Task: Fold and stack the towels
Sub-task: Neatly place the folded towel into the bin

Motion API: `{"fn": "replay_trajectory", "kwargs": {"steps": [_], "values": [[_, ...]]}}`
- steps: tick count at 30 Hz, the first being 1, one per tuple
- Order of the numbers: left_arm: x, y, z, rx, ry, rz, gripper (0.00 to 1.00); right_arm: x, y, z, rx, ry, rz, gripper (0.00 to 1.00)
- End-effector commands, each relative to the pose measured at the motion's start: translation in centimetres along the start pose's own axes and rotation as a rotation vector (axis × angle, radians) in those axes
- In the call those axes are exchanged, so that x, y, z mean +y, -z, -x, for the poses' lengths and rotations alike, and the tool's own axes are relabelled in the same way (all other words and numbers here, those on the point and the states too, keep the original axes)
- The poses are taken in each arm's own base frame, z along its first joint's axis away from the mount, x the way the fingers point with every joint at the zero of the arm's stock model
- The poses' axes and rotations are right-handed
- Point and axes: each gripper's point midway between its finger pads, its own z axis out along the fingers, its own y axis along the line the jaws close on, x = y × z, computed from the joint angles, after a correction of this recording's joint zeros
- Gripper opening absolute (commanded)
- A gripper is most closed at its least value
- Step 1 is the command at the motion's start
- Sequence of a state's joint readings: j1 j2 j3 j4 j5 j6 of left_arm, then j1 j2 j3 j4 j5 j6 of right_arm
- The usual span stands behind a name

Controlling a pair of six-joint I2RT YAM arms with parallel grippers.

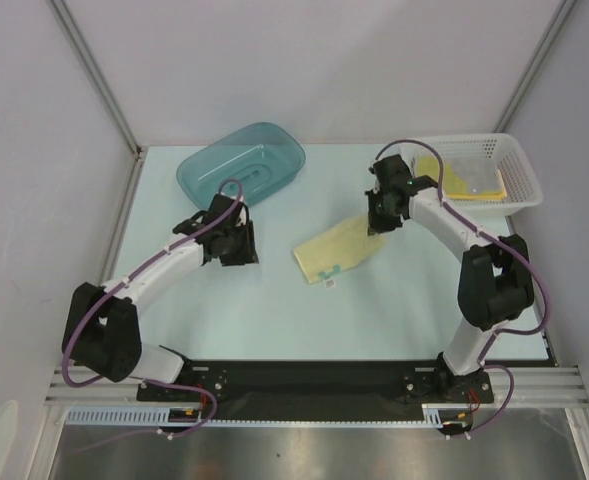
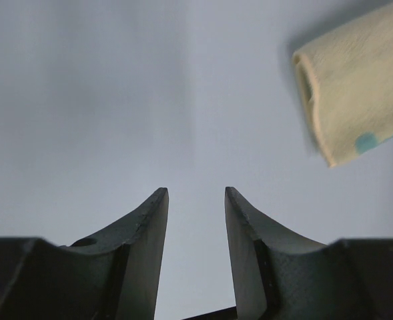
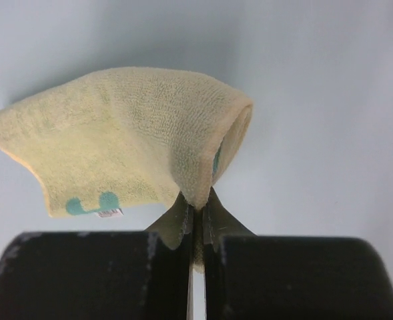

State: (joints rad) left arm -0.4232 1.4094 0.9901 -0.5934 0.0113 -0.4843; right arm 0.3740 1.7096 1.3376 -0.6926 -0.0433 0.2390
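Note:
A cream towel with teal marks and a small white tag (image 1: 336,250) lies folded over at the table's middle. My right gripper (image 1: 380,226) is shut on its far right corner; in the right wrist view that corner of the towel (image 3: 123,137) is pinched between the closed fingers of the gripper (image 3: 195,208), and the cloth hangs away in a loose loop. My left gripper (image 1: 236,246) hovers to the left of the towel, apart from it. Its fingers (image 2: 196,197) stand open with only bare table between them, and the towel's rolled edge (image 2: 356,87) shows at the upper right.
A teal plastic tub (image 1: 241,163) stands at the back left, beyond the left arm. A white mesh basket (image 1: 494,165) at the back right holds yellow towels (image 1: 456,176). Grey walls enclose the pale table (image 1: 274,320).

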Motion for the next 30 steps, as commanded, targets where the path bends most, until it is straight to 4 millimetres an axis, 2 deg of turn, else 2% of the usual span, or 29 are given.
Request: {"fn": "replay_trajectory", "kwargs": {"steps": [1,3,5,6,7,10,11,14,17,18,19,23,28,29,30], "values": [[0.0,0.0,-1.2,0.029,-0.043,-0.027,0.45,-1.8,1.2,2.9,-0.014,0.046,-0.060,0.00],[0.3,-0.4,-1.6,0.042,-0.049,-0.023,0.46,-3.1,0.8,4.0,-0.021,0.047,-0.075,0.00],[-0.4,-0.4,-1.8,0.053,-0.057,-0.063,0.46,-4.0,1.3,5.9,-0.049,0.034,-0.084,0.00],[-0.7,-0.3,-1.8,0.052,-0.059,-0.081,0.46,-5.2,1.1,6.5,-0.050,0.016,-0.098,0.00],[-1.0,-0.2,-1.9,0.054,-0.057,-0.097,0.46,-5.4,1.4,7.7,-0.076,0.014,-0.099,0.00],[-1.1,-0.2,-2.1,0.051,-0.061,-0.109,0.47,-7.1,1.7,9.7,-0.112,0.008,-0.117,0.00],[-1.0,-0.1,-2.1,0.054,-0.064,-0.107,0.47,-7.4,2.3,11.3,-0.160,0.011,-0.117,0.00],[-1.2,-0.1,-1.8,0.050,-0.066,-0.111,0.47,-8.9,3.0,13.8,-0.222,0.029,-0.134,0.00],[-1.6,0.0,-1.8,0.054,-0.064,-0.129,0.46,-11.0,2.6,14.8,-0.212,0.010,-0.159,0.00],[-1.6,0.1,-1.7,0.053,-0.064,-0.130,0.46,-11.5,3.4,16.2,-0.245,0.004,-0.164,0.00],[-1.6,0.1,-1.7,0.050,-0.066,-0.128,0.46,-12.6,2.8,16.3,-0.233,-0.010,-0.173,0.00],[-1.6,-0.1,-1.8,0.057,-0.067,-0.128,0.47,-14.9,2.9,18.6,-0.262,-0.047,-0.175,0.00],[-1.5,-0.6,-2.0,0.079,-0.070,-0.124,0.46,-15.2,2.0,21.1,-0.295,-0.048,-0.147,0.00],[-1.6,-0.6,-2.0,0.081,-0.070,-0.125,0.47,-16.5,3.0,21.9,-0.314,-0.068,-0.160,0.00],[-1.6,-0.6,-1.9,0.077,-0.072,-0.125,0.47,-17.4,1.7,21.6,-0.288,-0.082,-0.163,0.00]]}}
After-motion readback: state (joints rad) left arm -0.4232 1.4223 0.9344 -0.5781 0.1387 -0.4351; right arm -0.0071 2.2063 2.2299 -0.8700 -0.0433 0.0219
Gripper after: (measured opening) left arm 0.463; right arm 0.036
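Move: The white bin's middle lies roughly 19 cm ahead of the right hand and 27 cm to its right, some 5 cm lower; the stacked towels in it are about 18 cm ahead and 24 cm right. The pinched cream towel trails from the fingers, its middle around 11 cm left and 3 cm back. From the left hand the bin is about 28 cm ahead and 62 cm right. Carry the cream towel by its pinched right end with the right gripper, forward about 20 cm and right some 15 cm to the white bin's left side, rising about 7 cm on the way and levelling off near the end. Keep the fingers shut, swinging their tips forward and turning the wrist slightly clockwise. Ease the empty, half-open left gripper a little back and down. ##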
